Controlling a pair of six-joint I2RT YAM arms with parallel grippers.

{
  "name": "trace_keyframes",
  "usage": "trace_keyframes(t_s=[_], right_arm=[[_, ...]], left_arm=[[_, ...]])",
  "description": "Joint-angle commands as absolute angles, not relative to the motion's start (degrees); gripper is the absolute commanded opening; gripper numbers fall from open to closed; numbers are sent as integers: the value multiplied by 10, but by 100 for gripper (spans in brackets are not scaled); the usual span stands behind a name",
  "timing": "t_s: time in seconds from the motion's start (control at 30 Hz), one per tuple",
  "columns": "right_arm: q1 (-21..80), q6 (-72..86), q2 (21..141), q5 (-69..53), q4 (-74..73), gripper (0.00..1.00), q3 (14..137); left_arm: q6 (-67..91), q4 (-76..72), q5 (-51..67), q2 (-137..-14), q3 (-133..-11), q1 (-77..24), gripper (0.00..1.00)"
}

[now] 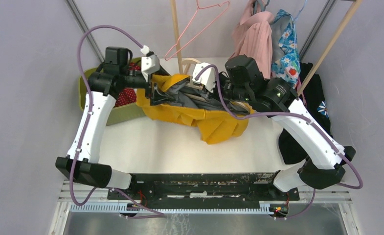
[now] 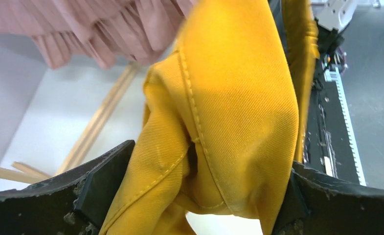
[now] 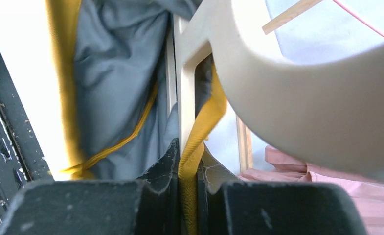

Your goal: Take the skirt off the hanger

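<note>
The mustard-yellow skirt [image 1: 214, 122] with grey lining [image 3: 116, 73] is held up bunched above the table's middle back, still on a cream hanger [image 1: 189, 62]. My left gripper [image 1: 156, 95] is at the skirt's left end. In the left wrist view its jaws [image 2: 199, 188] stand wide, and a thick fold of the skirt [image 2: 229, 98] fills the gap and touches both pads. My right gripper [image 1: 194, 87] is at the hanger. In the right wrist view it [image 3: 189, 156] is shut on a narrow yellow strap of the skirt [image 3: 199, 127], right beside the hanger's cream arm [image 3: 302, 98].
A green bin [image 1: 84, 88] holding a red garment [image 1: 126, 95] stands at the back left. A wooden rack pole [image 1: 176, 34] and a pink wire hanger [image 1: 194, 24] rise behind the skirt. Pink [image 1: 253, 39], floral blue [image 1: 287, 49] and black [image 1: 317, 98] clothes hang at the right.
</note>
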State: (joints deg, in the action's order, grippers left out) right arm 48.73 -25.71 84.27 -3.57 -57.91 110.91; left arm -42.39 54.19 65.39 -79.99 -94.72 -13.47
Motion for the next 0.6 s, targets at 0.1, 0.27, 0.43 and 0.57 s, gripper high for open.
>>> trace_keyframes(t_s=[0.1,0.27,0.43,0.57], right_arm=[[486,-265,805,-26,-525,1,1108],[486,-264,810,-25,-517,1,1100],[486,-271,815,-23,-510,1,1095],[486,-271,819,-27,-509,1,1114]], left_arm=[[-391,473,828,-830,-1065,-96,92],[-192,307,935,-859,-1075,-107,98],[-119,230,935,-845,-1026,-119,97],[93,-19,935,-835,-890,-118,93]])
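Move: The skirt's left end lies bunched between my left hand's open fingers, about 2 cm back and 3 cm below, centred barely 1 cm left. The wooden hanger's middle is roughly 8 cm to this hand's right, 1 cm back and 3 cm down. The green basket sits some 18 cm left, 7 cm ahead and 26 cm below. From my right hand, that skirt end is around 10 cm left, 2 cm back and 5 cm down. I lift my left hand about 9 cm up out of the bunched yellow cloth at the skirt's left end, fingers wide open, settling slightly at the top and about 2 cm farther right. Meanwhile its fingertips tip up some 15 degrees and swing clockwise, towards my base. My right hand keeps its pinch on the waistband by the hanger, sinking slightly. ##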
